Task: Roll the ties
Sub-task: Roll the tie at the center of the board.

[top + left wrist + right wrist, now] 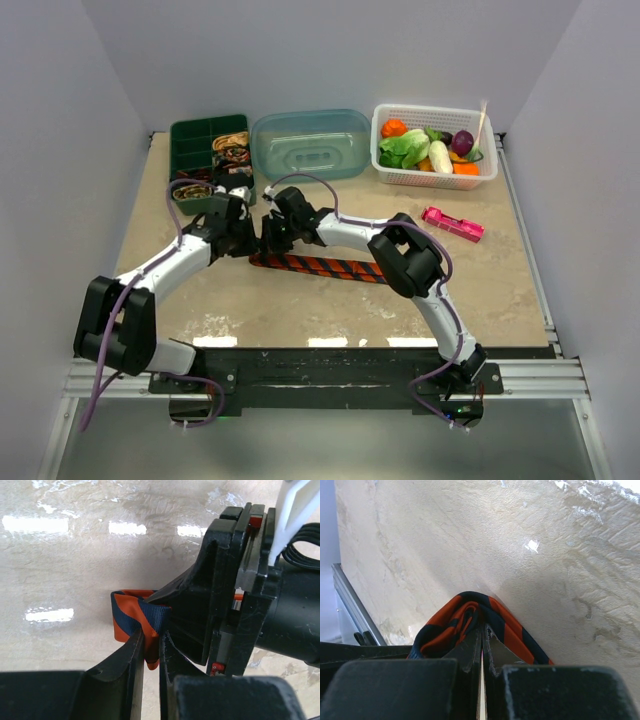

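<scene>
The orange tie (330, 266) with dark diagonal stripes lies flat across the middle of the table, and its left end is lifted between both grippers. My left gripper (243, 239) is shut on a fold of the tie (141, 616), pinched between its fingertips (151, 645). My right gripper (268, 237) meets it from the right. Its jaws are shut, with the tie (506, 625) looped in a small coil round its tips (482, 628). Small coiled ties (233, 150) sit in a green compartment tray (190, 137) at the back left.
A teal plastic container (310, 143) stands behind the grippers. A white basket (435, 118) of toy vegetables is at the back right. A pink flat gadget (452, 224) lies to the right of the right arm. Grey walls close in three sides.
</scene>
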`<state>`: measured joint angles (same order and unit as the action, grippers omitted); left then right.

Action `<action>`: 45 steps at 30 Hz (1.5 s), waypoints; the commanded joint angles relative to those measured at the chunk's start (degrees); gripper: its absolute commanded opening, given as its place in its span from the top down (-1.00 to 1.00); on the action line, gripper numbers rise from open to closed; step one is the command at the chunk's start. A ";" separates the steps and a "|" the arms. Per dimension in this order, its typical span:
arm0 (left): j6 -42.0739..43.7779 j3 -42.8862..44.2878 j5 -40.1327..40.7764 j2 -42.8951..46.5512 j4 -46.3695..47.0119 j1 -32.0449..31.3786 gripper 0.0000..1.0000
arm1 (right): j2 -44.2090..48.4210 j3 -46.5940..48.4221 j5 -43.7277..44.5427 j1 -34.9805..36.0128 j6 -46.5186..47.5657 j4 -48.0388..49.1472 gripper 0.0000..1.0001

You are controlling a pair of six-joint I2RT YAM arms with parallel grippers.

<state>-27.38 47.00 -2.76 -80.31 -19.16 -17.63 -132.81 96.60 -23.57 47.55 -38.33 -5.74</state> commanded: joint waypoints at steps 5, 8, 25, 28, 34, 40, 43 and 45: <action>3.12 6.25 10.75 -2.22 -6.68 -0.92 1.00 | 4.84 -1.49 -1.13 -0.09 0.80 1.00 1.00; 3.82 6.78 12.43 -2.39 -8.17 -1.01 1.00 | 6.60 -2.11 0.63 -0.88 2.11 -0.67 1.00; 6.02 9.60 21.21 -4.76 -12.22 -5.74 1.00 | 13.54 -8.97 0.81 -7.47 4.05 -1.20 1.00; 5.67 9.69 21.92 -5.55 -12.22 -6.98 1.00 | 14.25 -9.23 1.07 -8.26 4.58 -1.91 1.00; 4.53 9.60 23.33 -7.75 -11.69 -9.70 1.00 | 15.04 -10.64 1.25 -9.05 4.93 -2.08 1.00; 4.26 9.77 22.11 -9.42 -10.81 -10.85 1.00 | 15.48 -11.69 1.42 -9.05 5.02 -1.82 1.00; 4.00 9.77 20.53 -10.12 -10.11 -11.29 1.00 | 15.30 -11.87 1.25 -9.05 5.10 -1.65 1.00; 3.91 9.77 19.64 -10.65 -9.50 -11.46 0.98 | 15.13 -11.96 1.07 -9.14 5.10 -1.65 1.00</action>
<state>-22.94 55.20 18.59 -89.67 -30.39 -28.38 -120.68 85.06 -23.03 38.59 -34.39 -8.16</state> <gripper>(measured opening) 0.172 0.007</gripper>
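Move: The left hand already pinches the tie's rolled end, its middle about 1 cm below the fingers; the right hand's shut tips sit at the roll's right side, the roll some 2 cm to their left. From the left hand, the flat strip's middle lies roughly 22 cm right and 3 cm back; the green organizer stands about 25 cm ahead, 15 cm left, and the teal bin 31 cm ahead, 14 cm right. Keeping its pinch on the tie's roll, the left hand shifts about 3.5 cm left, then eases back right some 2.5 cm while sinking 2 cm, its wrist rolling so the fingertips swing leftward. The right hand's closed tips come free of the tie beside the roll, rise, and sweep about 9 cm right and slightly forward, away from the roll. ##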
